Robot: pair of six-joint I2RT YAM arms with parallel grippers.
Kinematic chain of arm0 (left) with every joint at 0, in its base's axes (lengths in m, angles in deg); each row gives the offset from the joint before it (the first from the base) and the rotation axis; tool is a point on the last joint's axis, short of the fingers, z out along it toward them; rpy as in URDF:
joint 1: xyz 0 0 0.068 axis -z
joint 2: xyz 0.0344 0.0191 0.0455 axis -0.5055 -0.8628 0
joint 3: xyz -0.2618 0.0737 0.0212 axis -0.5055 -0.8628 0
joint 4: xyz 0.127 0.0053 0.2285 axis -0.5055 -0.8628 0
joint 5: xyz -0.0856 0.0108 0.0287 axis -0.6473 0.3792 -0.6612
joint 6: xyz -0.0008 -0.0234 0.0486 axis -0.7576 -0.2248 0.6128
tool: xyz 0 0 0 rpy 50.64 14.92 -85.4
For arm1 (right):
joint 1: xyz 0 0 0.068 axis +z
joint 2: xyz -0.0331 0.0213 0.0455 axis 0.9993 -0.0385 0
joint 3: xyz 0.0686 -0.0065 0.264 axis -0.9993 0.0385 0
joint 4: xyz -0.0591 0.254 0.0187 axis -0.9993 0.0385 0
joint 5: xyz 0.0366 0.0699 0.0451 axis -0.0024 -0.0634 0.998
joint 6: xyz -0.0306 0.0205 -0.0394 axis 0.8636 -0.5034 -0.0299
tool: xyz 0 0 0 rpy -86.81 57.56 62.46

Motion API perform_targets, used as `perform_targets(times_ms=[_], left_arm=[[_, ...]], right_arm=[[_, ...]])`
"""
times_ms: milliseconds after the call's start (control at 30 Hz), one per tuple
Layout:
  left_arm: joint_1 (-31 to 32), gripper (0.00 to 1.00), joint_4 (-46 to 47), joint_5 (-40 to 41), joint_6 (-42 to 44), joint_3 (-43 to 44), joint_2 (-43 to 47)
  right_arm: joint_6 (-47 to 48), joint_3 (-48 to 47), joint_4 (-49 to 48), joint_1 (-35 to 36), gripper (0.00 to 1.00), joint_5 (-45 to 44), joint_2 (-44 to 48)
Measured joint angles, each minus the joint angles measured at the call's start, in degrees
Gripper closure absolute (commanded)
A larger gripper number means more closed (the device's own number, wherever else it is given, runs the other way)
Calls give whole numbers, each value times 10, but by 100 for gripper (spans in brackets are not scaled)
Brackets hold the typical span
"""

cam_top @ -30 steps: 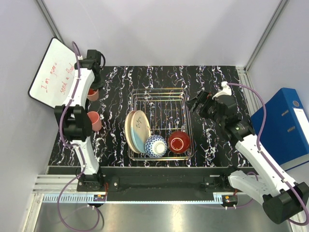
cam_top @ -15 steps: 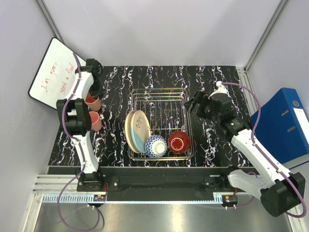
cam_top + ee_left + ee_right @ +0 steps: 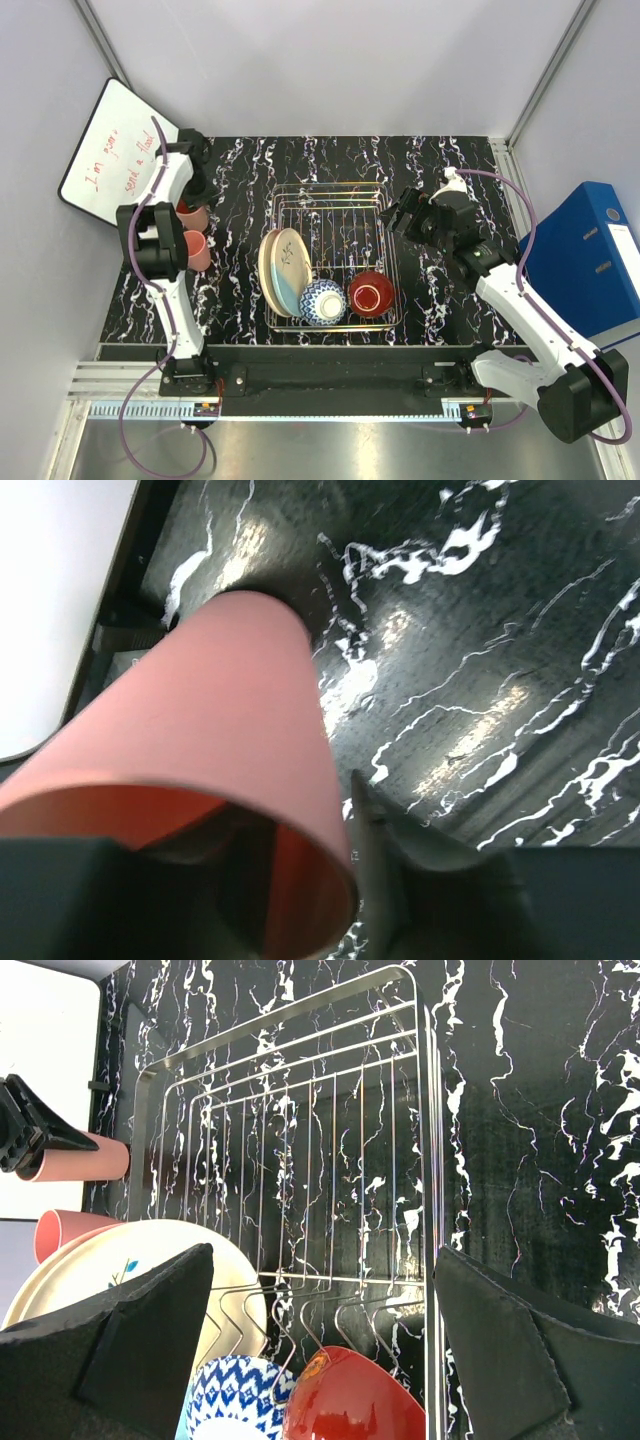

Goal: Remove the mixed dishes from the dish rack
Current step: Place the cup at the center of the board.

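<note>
The silver wire dish rack (image 3: 330, 187) stands mid-table. In it, two cream plates (image 3: 283, 270) lean at the left, with the blue-white bowl (image 3: 324, 301) and the red bowl (image 3: 370, 293) along the near side. My left gripper (image 3: 190, 203) is opening at the rim of a salmon-pink cup (image 3: 200, 710), one finger inside and one outside, left of the rack. The cup's base is at or just above the table. The second pink cup (image 3: 197, 250) stands just nearer. My right gripper (image 3: 322, 1260) is open and empty above the rack's far right part (image 3: 430, 1110), beyond the red bowl (image 3: 350, 1400).
A whiteboard (image 3: 110, 150) leans at the far left, close behind the left arm. A blue binder (image 3: 590, 260) stands off the table's right edge. The black marbled tabletop (image 3: 450, 290) shows bare right of the rack and behind it.
My left gripper has carried the pink cup nearer, beside the second cup. My right gripper has stayed over the rack's far right corner.
</note>
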Motion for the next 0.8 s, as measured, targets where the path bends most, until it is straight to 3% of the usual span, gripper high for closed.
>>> perform_targets(times_ms=[33, 233, 400, 800], left_arm=[[-2, 44, -3, 0, -1, -1, 0], [-6, 32, -3, 0, -2, 0, 10], [-7, 29, -15, 1, -5, 22, 30], [6, 23, -50, 4, -21, 178, 104]], right_arm=[[0, 0, 0, 0, 0, 0, 0], [0, 0, -1, 0, 0, 0, 0], [0, 0, -1, 0, 0, 0, 0], [-2, 0, -1, 0, 0, 0, 0]])
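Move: The pink cup just set down stands with its middle about 4 cm to the left of the left hand and some 4 cm below, the fingers straddling its right-hand wall at the rim. A second pink cup stands about 10 cm nearer the base than the first. The upright plates in the rack are roughly 17 cm right of the left hand and 11 cm back. From the right hand the first cup lies about 42 cm left, 9 cm ahead and 16 cm below. Almost straight up off the first pink cup's rim goes the left hand, about 17 cm, slowly at first while its already parting fingers open much wider, then fast with a slight drift forward. The fingers come free of the cup's right wall, and the wrist tips some 25 degrees so the fingertips swing forward. ##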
